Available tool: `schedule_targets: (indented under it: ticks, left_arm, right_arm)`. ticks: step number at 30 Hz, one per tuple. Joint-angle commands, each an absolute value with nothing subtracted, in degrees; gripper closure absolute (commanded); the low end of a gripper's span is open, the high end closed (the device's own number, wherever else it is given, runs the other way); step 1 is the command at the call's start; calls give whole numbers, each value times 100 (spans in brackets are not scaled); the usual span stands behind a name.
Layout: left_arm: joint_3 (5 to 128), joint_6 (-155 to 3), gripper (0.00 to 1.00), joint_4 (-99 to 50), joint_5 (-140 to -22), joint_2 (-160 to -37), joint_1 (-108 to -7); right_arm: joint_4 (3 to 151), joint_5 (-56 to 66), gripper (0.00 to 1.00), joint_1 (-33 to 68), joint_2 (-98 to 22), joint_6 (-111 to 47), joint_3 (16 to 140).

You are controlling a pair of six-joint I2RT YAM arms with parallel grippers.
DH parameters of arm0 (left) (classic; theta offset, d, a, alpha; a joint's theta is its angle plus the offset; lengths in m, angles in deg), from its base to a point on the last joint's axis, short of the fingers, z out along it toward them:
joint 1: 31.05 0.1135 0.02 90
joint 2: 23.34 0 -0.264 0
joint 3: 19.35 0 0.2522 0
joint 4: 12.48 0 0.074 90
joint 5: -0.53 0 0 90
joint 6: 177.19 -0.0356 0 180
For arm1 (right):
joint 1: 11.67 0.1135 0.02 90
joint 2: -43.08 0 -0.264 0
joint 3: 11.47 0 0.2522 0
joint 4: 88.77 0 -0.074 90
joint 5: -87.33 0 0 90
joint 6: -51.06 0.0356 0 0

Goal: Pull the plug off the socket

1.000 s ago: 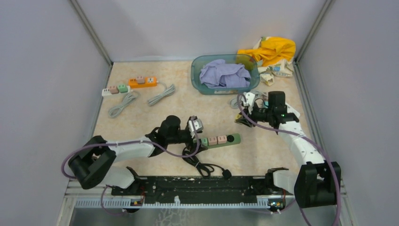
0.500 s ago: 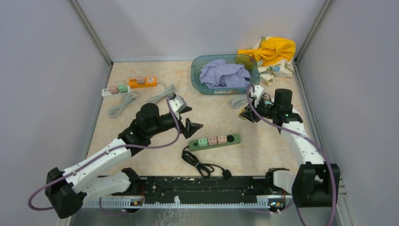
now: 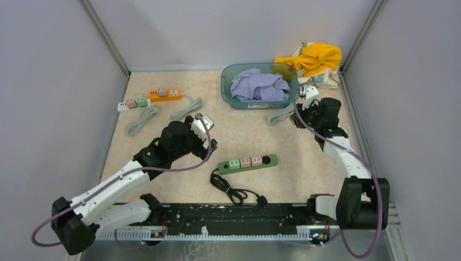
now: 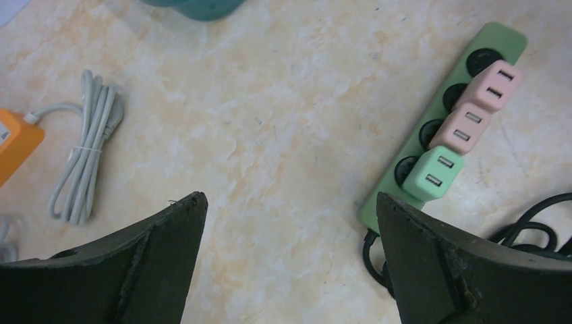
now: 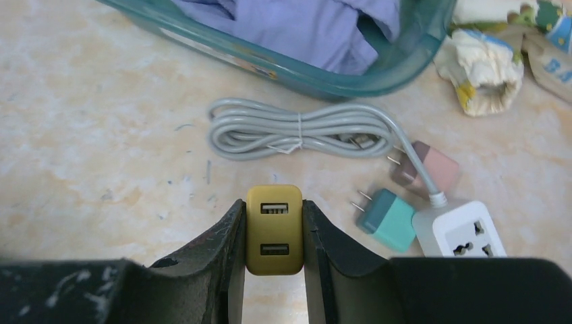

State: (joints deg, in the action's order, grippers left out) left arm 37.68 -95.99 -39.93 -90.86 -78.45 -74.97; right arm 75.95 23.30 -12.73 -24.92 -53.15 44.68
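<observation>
The green socket strip [image 3: 248,162] lies mid-table with one green plug [image 4: 435,174] and two pink plugs [image 4: 467,127] in it; its end socket [image 4: 484,59] is empty. My left gripper [image 3: 206,142] hovers to the strip's left, apart from it, and the left wrist view shows the left gripper [image 4: 290,199] wide open over bare table. My right gripper [image 3: 299,115] is at the back right beside the basin. In the right wrist view the right gripper [image 5: 273,206] is shut on a yellow two-port plug [image 5: 274,233], held above the table.
A teal basin [image 3: 225,81] holds purple cloth. Below the yellow plug lie a coiled grey cord [image 5: 297,128], a teal plug [image 5: 388,219], a pink plug [image 5: 432,169] and a white strip [image 5: 465,233]. An orange strip [image 3: 164,95] sits back left. The black cord [image 3: 234,190] trails forward.
My left gripper has pulled away from the green strip, up and to the left, with its jaws fully open. My right gripper carried the yellow plug toward the back right.
</observation>
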Motion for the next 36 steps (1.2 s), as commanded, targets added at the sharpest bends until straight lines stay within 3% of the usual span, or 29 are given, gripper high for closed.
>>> schedule_targets:
  ticks: [1,11,18,22,29,36]
  left_arm:
    - [3612,-9992,0,-4111,-9712,-7619,-7464]
    - [3562,-10066,0,-4107,-9645,-7680,-7446]
    - [3559,-10079,0,-4093,-9550,-7752,-7446]
    - [3555,-10102,0,-4092,-9507,-7788,-7446]
    - [3546,-10108,0,-4092,-9526,-7809,-7438]
    - [3525,-10134,0,-4092,-9562,-7848,-7438]
  right_arm:
    - [7973,1251,94,-1328,-3093,-4965,4833]
    - [7417,935,85,-1326,-5023,-4998,6176]
    - [7521,759,50,-1254,-5489,-4931,6255]
    - [7560,671,37,-1237,-5379,-4916,6181]
    - [7462,1123,34,-1242,-4540,-5161,5958]
    - [7001,2571,35,-1239,-3860,-5737,5859]
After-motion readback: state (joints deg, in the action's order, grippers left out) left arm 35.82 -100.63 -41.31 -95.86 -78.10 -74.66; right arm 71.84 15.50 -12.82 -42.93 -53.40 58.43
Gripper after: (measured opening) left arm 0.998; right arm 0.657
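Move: Between the grey cable bundle and the teal plug is the bare spot the held yellow plug is bound for, about 7 cm ahead of the right hand, 4 cm to its right and 11 cm below. The bundle's middle lies some 8 cm ahead and 3 cm left; the teal plug 6 cm ahead, 9 cm right; the pink plug 10 cm ahead, 9 cm right. From the left hand, the spot is roughly 13 cm ahead, 38 cm right, 13 cm below. Carrying the yellow plug, the right hand sinks about 10 cm while reaching 7 cm forward and a little right, fingers tipping further down, to the gap between bundle and teal plug. There the fingers open and let go, then the empty hand rises some 7 cm, easing slightly left and back. The left hand, open and empty, shifts 2 cm left and stops. ##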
